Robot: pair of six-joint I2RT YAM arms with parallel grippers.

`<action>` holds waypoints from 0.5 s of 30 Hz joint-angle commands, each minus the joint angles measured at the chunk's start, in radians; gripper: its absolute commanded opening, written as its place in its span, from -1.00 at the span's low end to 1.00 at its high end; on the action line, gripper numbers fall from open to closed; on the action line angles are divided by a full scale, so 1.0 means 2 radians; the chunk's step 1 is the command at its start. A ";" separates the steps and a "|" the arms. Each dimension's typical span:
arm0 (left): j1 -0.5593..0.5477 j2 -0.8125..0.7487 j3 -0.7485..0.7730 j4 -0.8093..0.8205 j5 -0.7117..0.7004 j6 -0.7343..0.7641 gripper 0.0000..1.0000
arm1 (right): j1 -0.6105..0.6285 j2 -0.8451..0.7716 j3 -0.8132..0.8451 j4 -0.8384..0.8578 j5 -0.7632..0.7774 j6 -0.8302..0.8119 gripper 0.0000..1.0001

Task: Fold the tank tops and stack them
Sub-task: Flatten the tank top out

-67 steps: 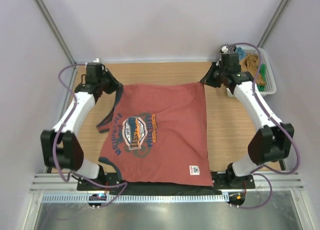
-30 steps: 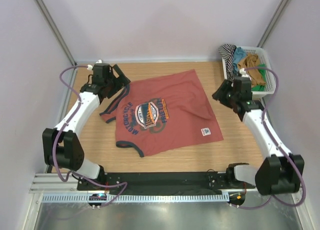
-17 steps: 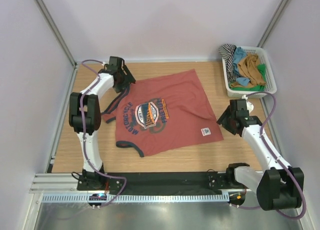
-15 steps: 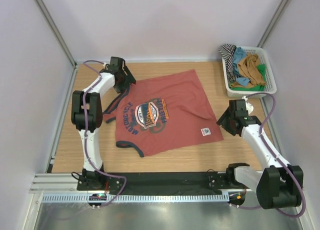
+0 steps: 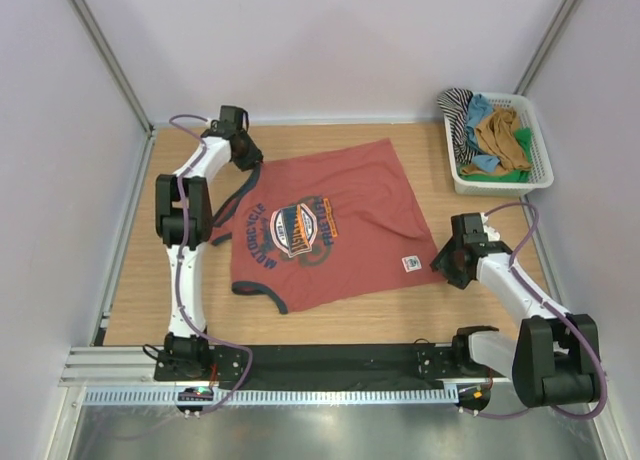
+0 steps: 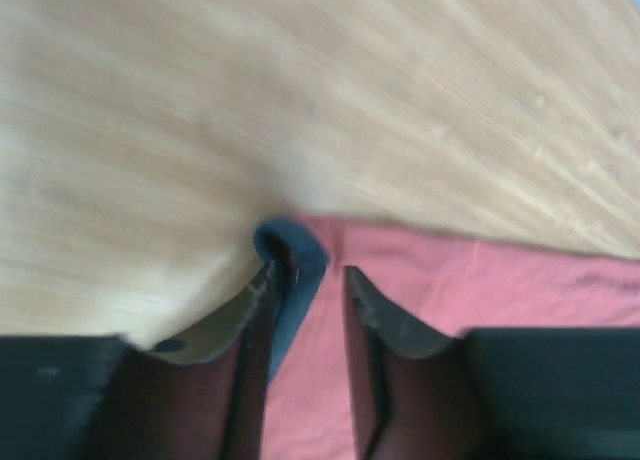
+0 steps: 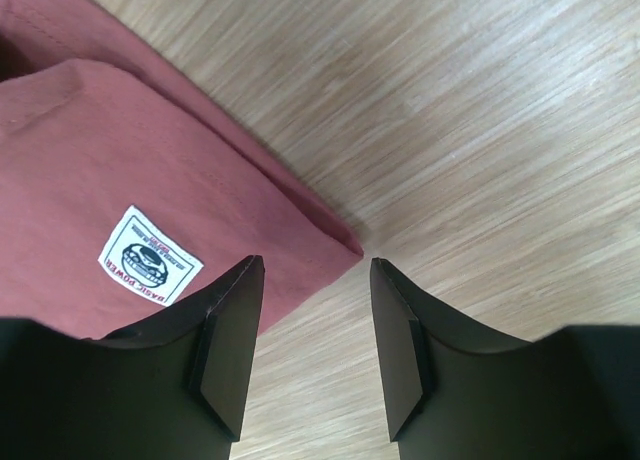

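A rust-red tank top with navy trim and a chest print lies flat, turned askew, mid-table. My left gripper is low at its far-left shoulder strap. In the left wrist view the gripper stands narrowly open, straddling the curled navy strap end and red cloth. My right gripper is at the shirt's near-right hem corner. In the right wrist view it is open, the hem corner just ahead of its fingertips, beside the white label. An ochre-brown tank top lies in the basket.
A white basket at the far right corner holds striped, blue and green cloth with the ochre one. Bare wood surrounds the shirt. Frame posts and walls close in the sides.
The shirt, held spread earlier, now lies on the table. The left gripper has reached the far strap and its jaws have narrowed. The right gripper has come nearer, down to the hem corner.
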 commanded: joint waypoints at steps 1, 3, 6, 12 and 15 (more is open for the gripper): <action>0.012 0.038 0.063 -0.005 0.011 0.001 -0.37 | 0.002 0.010 0.001 0.021 0.015 0.020 0.06; 0.014 0.065 0.106 -0.014 0.015 0.001 -0.56 | 0.003 0.029 0.004 0.025 0.014 0.021 0.06; 0.015 0.092 0.162 -0.020 0.023 -0.001 -0.68 | 0.002 0.052 0.002 0.035 0.009 0.030 -0.09; 0.018 0.141 0.217 0.009 0.042 -0.028 -0.95 | 0.003 0.053 0.002 0.024 0.005 0.056 -0.93; 0.018 0.147 0.220 0.047 0.050 -0.046 -1.00 | 0.006 0.020 -0.005 0.009 0.008 0.071 -0.94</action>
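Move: Between the left fingers lies the blue-trimmed far-left corner of the tank top, its tip about 1 cm ahead and 1 cm below. The printed logo is some 20 cm back and 11 cm to the right of that hand, while the back wall stands roughly 13 cm straight ahead. For the right hand, the near-right hem corner lies just under the fingertips, 1 cm ahead and 2 cm down; the white label is about 3 cm ahead and 9 cm left, at cloth height. Closing on the near-right hem corner, the right fingers sink about 1 cm, edge slightly forward and pinch the cloth between their tips. The left hand meanwhile runs forward some 7 cm towards the back wall, sinking slightly, its fingers shutting fully from less than half open as they pass off the trimmed corner, and tipping up about 5 degrees. ##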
